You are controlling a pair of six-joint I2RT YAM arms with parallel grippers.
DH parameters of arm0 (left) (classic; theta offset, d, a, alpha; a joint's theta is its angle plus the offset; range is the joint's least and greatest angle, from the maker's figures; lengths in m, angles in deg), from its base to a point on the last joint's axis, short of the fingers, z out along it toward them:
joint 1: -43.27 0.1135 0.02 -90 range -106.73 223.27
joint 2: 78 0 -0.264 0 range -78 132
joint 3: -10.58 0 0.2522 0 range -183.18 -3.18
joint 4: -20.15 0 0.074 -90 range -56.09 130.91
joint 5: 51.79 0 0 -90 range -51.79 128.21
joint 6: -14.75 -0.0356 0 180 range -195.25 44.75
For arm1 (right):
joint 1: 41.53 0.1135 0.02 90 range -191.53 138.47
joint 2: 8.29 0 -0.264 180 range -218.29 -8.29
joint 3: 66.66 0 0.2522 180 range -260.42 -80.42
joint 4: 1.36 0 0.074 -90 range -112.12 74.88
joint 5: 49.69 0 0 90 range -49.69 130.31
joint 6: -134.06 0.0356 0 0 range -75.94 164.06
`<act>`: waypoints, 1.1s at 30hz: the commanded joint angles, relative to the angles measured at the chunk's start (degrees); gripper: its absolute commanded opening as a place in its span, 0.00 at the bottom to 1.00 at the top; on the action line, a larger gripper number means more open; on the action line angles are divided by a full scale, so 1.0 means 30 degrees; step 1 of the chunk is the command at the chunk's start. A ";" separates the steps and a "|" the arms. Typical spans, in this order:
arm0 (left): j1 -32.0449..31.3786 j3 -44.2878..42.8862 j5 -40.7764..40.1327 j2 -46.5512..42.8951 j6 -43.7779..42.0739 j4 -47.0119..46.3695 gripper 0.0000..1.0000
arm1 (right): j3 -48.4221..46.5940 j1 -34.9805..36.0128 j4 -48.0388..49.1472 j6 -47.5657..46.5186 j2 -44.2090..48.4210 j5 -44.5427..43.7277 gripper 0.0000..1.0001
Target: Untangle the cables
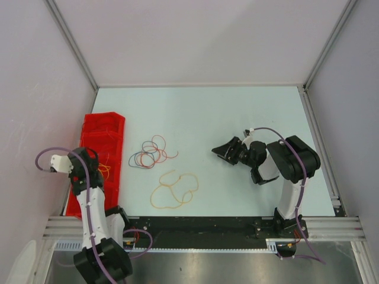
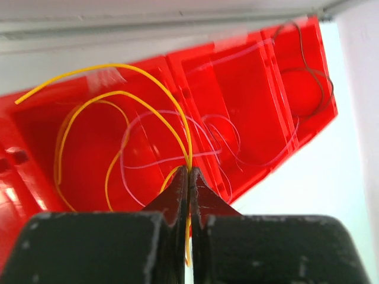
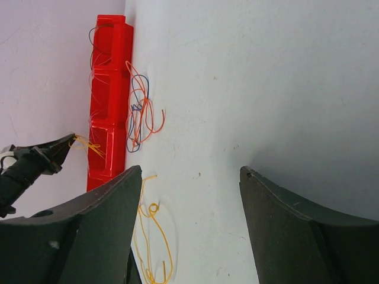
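A tangle of red, orange, black and blue cables (image 1: 151, 153) lies on the table left of centre; it also shows in the right wrist view (image 3: 140, 109). A loose orange cable (image 1: 173, 190) lies alone nearer the front, also seen in the right wrist view (image 3: 151, 236). My left gripper (image 2: 188, 173) is shut on a yellow cable (image 2: 106, 100) and holds it over the red bin (image 2: 249, 89). In the top view the left gripper (image 1: 99, 167) hangs over the bin (image 1: 102, 131). My right gripper (image 1: 220, 151) is open and empty above bare table, right of the tangle.
The red bin has several compartments; pale pink and dark wires (image 2: 308, 77) lie inside. It stands along the table's left edge. Grey walls enclose the table on three sides. A metal rail (image 1: 207, 225) runs along the front edge.
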 commanded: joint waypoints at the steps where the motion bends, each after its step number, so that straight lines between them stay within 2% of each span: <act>1: 0.0248 0.0560 0.2722 0.0034 0.0403 -0.2077 0.00 | 0.0737 -0.0174 -0.5109 -0.1076 -0.1692 -0.1044 0.73; 10: 0.0219 0.1675 0.3780 0.0737 0.1222 -0.1641 0.00 | 0.0503 -0.0174 -0.4701 -0.0930 -0.2161 -0.0605 0.73; 17: 0.0248 0.0858 0.3401 0.0182 0.1075 -0.1117 0.01 | 0.0503 -0.0175 -0.4465 -0.0930 -0.2249 -0.0341 0.72; 20: 0.0277 0.0184 0.3484 -0.0521 0.0437 -0.1170 0.16 | 0.0503 -0.0204 -0.4494 -0.0959 -0.2249 -0.0282 0.73; 23: 0.0306 -0.0868 0.3808 -0.1019 -0.0764 -0.0853 0.47 | 0.0503 -0.0233 -0.4494 -0.0988 -0.2279 -0.0253 0.72; 24: 0.0249 -0.1164 0.4099 -0.1079 -0.1088 -0.0733 0.67 | 0.0503 -0.0233 -0.4494 -0.0988 -0.2307 -0.0253 0.73; 25: 0.0248 -0.1399 0.4362 -0.1224 -0.1498 -0.0645 0.75 | 0.0503 -0.0233 -0.4494 -0.0988 -0.2279 -0.0253 0.73; 26: 0.0248 -0.1778 0.4626 -0.1429 -0.2169 -0.0528 0.87 | 0.0503 -0.0233 -0.4465 -0.0988 -0.2307 -0.0253 0.72; 29: 0.0248 -0.2628 0.4307 -0.1518 -0.2845 0.0786 0.98 | 0.0503 -0.0233 -0.4319 -0.0872 -0.2395 -0.0195 0.72; 33: 0.0190 -0.3246 0.5123 -0.1840 -0.3931 0.1495 1.00 | 0.0503 -0.0204 -0.4289 -0.0871 -0.2396 -0.0194 0.72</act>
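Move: My left hand holds a yellow cable whose loops already hang into the third red bin; that bin's middle is about 11 cm below me, roughly 3 cm back and 4 cm left. The bin with the pink cable lies some 8 cm ahead and 3 cm left. On the table, the red and blue cables lie about 14 cm right and 2 cm ahead. From my right hand, the yellow cable's bin is about 43 cm left and 7 cm back. With the yellow cable still pinched, I bring my left hand down about 3 cm and as far to the right, edging forward, towards the bin's right rim, with the wrist turning slightly clockwise. There I open the fingers wide, let go of the cable, and lift away some 10 cm with the fingers open. ##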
